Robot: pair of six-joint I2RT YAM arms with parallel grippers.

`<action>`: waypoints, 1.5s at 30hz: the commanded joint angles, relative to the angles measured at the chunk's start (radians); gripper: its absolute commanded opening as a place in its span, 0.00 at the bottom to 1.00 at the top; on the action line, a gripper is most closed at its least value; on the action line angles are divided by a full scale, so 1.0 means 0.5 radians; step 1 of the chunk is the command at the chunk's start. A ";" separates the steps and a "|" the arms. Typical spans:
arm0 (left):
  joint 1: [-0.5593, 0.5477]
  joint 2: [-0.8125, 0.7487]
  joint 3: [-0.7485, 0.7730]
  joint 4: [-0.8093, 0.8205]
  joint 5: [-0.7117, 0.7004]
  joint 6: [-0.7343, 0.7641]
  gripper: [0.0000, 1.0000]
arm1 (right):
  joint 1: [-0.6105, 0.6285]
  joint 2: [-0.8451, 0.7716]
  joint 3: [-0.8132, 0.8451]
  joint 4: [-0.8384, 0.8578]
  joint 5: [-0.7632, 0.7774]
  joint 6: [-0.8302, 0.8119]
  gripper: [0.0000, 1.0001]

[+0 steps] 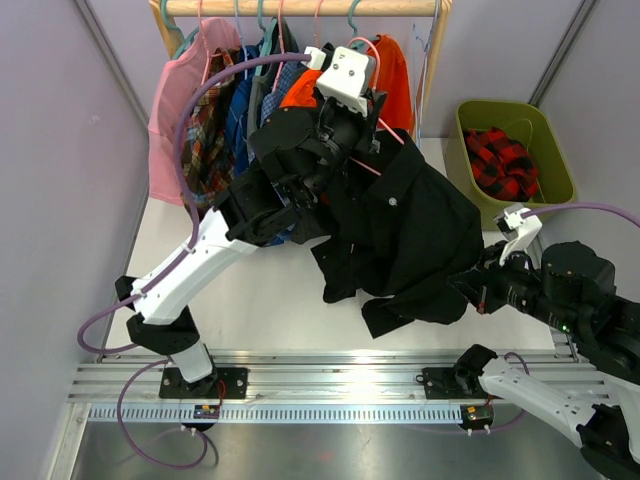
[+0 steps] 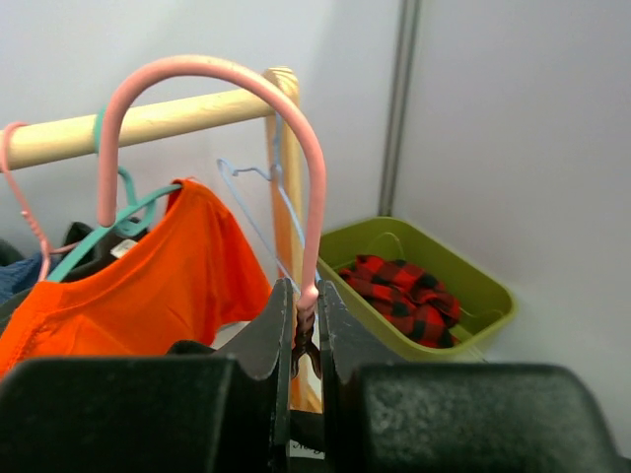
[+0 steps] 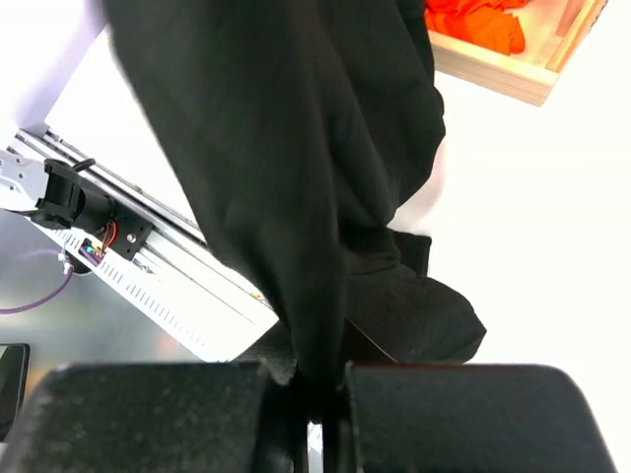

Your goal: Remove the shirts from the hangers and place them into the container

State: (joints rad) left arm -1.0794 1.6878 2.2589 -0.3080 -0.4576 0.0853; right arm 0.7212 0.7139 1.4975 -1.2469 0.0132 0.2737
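Note:
My left gripper (image 1: 360, 125) (image 2: 306, 315) is raised in front of the rail and shut on the neck of a pink hanger (image 2: 197, 67). A black shirt (image 1: 400, 230) (image 3: 286, 148) droops from that hanger down onto the table. At the shirt's lower right edge, my right gripper (image 1: 470, 285) (image 3: 315, 384) is shut on a fold of the black cloth. The olive-green container (image 1: 555, 140) (image 2: 473, 276) stands at the back right with a red-and-black plaid shirt (image 1: 505, 160) (image 2: 399, 296) inside it.
A wooden rail (image 1: 300, 7) (image 2: 148, 123) at the back carries pink (image 1: 180, 100), plaid, blue checked, dark and orange shirts (image 1: 395, 70) (image 2: 148, 286) on hangers, plus an empty pale blue hanger (image 2: 261, 207). A light wooden frame (image 3: 503, 79) lies on the table. Grey walls close both sides.

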 commanded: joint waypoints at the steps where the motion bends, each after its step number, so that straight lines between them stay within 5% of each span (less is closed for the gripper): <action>1: 0.097 -0.007 0.109 0.279 -0.189 0.188 0.00 | 0.009 -0.056 0.064 0.000 0.032 0.002 0.00; 9: 0.198 -0.258 -0.149 0.545 -0.474 0.519 0.00 | 0.009 -0.133 0.177 -0.169 0.397 0.054 0.00; 19: 0.198 -0.731 -0.606 0.815 -0.662 0.731 0.00 | 0.006 -0.099 0.297 -0.393 1.522 0.431 0.00; 25: 0.198 -0.848 -0.695 0.806 -0.680 0.725 0.00 | 0.012 -0.115 0.370 -0.488 1.829 0.627 0.00; 31: 0.198 -0.937 -0.817 0.641 -0.607 0.505 0.00 | 0.009 -0.090 0.328 -0.372 1.696 0.554 0.00; 36: 0.146 -0.998 -0.925 0.236 -0.254 -0.087 0.00 | 0.006 -0.041 0.104 -0.173 1.407 0.407 0.00; 41: -0.279 -1.084 -1.308 0.349 -0.150 -0.366 0.00 | 0.009 0.002 -0.025 -0.007 1.244 0.327 0.00; 45: -0.415 -1.053 -1.407 0.322 0.047 -0.695 0.00 | 0.006 0.039 -0.044 0.051 1.192 0.312 0.00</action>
State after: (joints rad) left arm -1.2461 1.1561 1.5761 -0.1883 -0.5308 -0.0872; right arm 0.7265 0.7197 1.4757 -1.2999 0.6373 0.4606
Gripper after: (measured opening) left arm 0.078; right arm 0.014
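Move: The left hand holds the pink hanger; the black shirt's middle hangs about 15 cm back, 8 cm right and 20 cm below it, with the orange shirt some 12 cm ahead, level sideways and 10 cm lower. The right hand grips the black shirt's edge, its middle about 12 cm ahead, 13 cm left and slightly higher; the green container stands roughly 32 cm ahead, 12 cm right and 14 cm below that hand. Left hand pulls hanger about 16 cm left, right hand shirt 12 right; both then swing inward and down. ##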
